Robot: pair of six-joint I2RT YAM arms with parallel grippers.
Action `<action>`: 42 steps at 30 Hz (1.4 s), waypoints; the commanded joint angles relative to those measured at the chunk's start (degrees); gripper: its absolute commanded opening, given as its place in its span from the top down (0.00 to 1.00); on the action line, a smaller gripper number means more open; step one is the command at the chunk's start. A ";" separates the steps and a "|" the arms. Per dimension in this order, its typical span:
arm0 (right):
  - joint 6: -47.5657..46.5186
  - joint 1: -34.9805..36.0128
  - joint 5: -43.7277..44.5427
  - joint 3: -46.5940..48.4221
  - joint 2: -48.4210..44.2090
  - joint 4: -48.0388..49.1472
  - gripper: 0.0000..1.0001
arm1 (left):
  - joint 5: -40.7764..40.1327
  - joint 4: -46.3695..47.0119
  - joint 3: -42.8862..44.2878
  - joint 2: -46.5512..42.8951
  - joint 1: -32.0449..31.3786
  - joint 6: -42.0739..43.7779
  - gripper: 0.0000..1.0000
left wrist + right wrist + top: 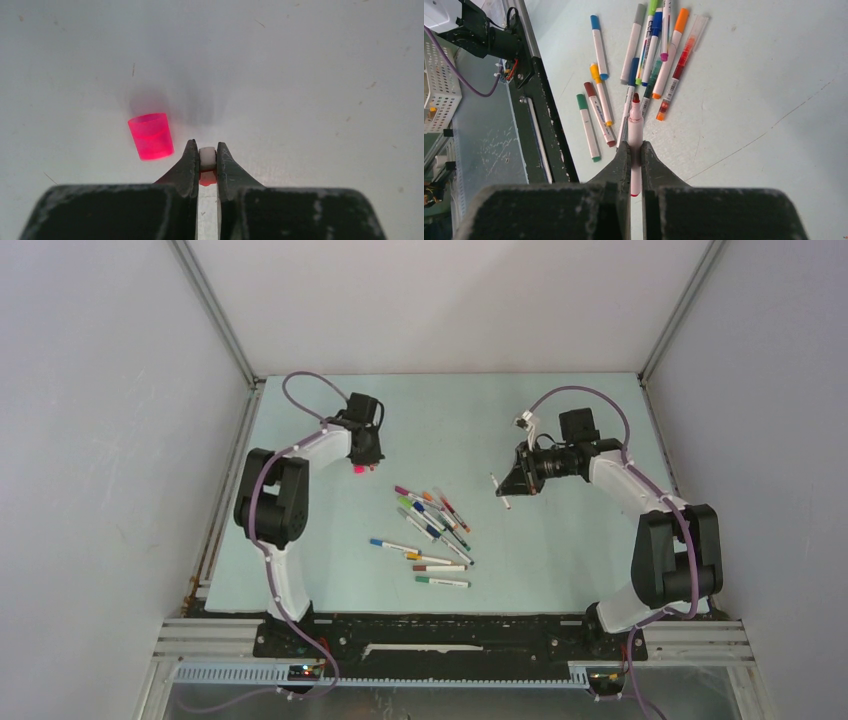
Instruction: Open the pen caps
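My left gripper [206, 150] is shut on a tiny pen cap [207, 156], white at its end and red below, held just above the table. A fat bright-pink cap [150, 136] lies on the table just left of the fingertips; from above this pink cap [356, 470] sits under the left gripper [366, 462]. My right gripper [634, 147] is shut on a white-barrelled pen [635, 122] whose bare red tip [635, 97] points away. In the top view the right gripper [510, 483] holds this pen [498, 490] right of the pile of capped pens [432, 525].
The capped pens [649, 55] lie fanned out beyond the held pen, several in a bundle and four apart on the left. A black rail [544, 110] runs along the table's near edge. White walls close in the table on three sides.
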 commanded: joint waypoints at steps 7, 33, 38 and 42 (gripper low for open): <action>7.57 -2.08 11.66 1.63 -0.24 3.60 1.00 | -3.25 -3.84 7.04 3.22 -0.19 4.08 0.76; -61.73 -2.16 40.20 3.62 3.97 -11.72 1.00 | -1.40 16.71 -30.05 -52.20 2.66 0.61 0.00; -76.41 -0.69 44.91 3.63 8.23 -8.46 1.00 | 10.03 16.84 -36.46 -59.00 5.64 -3.09 0.00; -80.52 1.31 48.69 3.61 12.20 -2.27 1.00 | 14.53 16.46 -39.53 -62.21 5.61 -4.30 0.00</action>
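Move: The red cap, still in the left fingers, goes to bare table about 2 cm straight below them; the pink cap lies some 4 cm to their left, level with them, and the purple-capped pen 8 cm back and 11 cm right. The right hand carries the red pen body towards clear table about 8 cm ahead, 13 cm right and 12 cm below. From this hand the uncapped highlighter lies 15 cm ahead and 4 cm right, equally low. The red cap is lowered about 1 cm to the table by the left hand and let go beside the pink one; the fingers spread wide as that hand then climbs some 20 cm and draws back about 12, tilting up. The pen body, still pinched, is carried by the right hand 13 cm right, 11 down and 7 forward, towards the table on the highlighter's near right side, the fingers swinging from leftward to steeply down. ##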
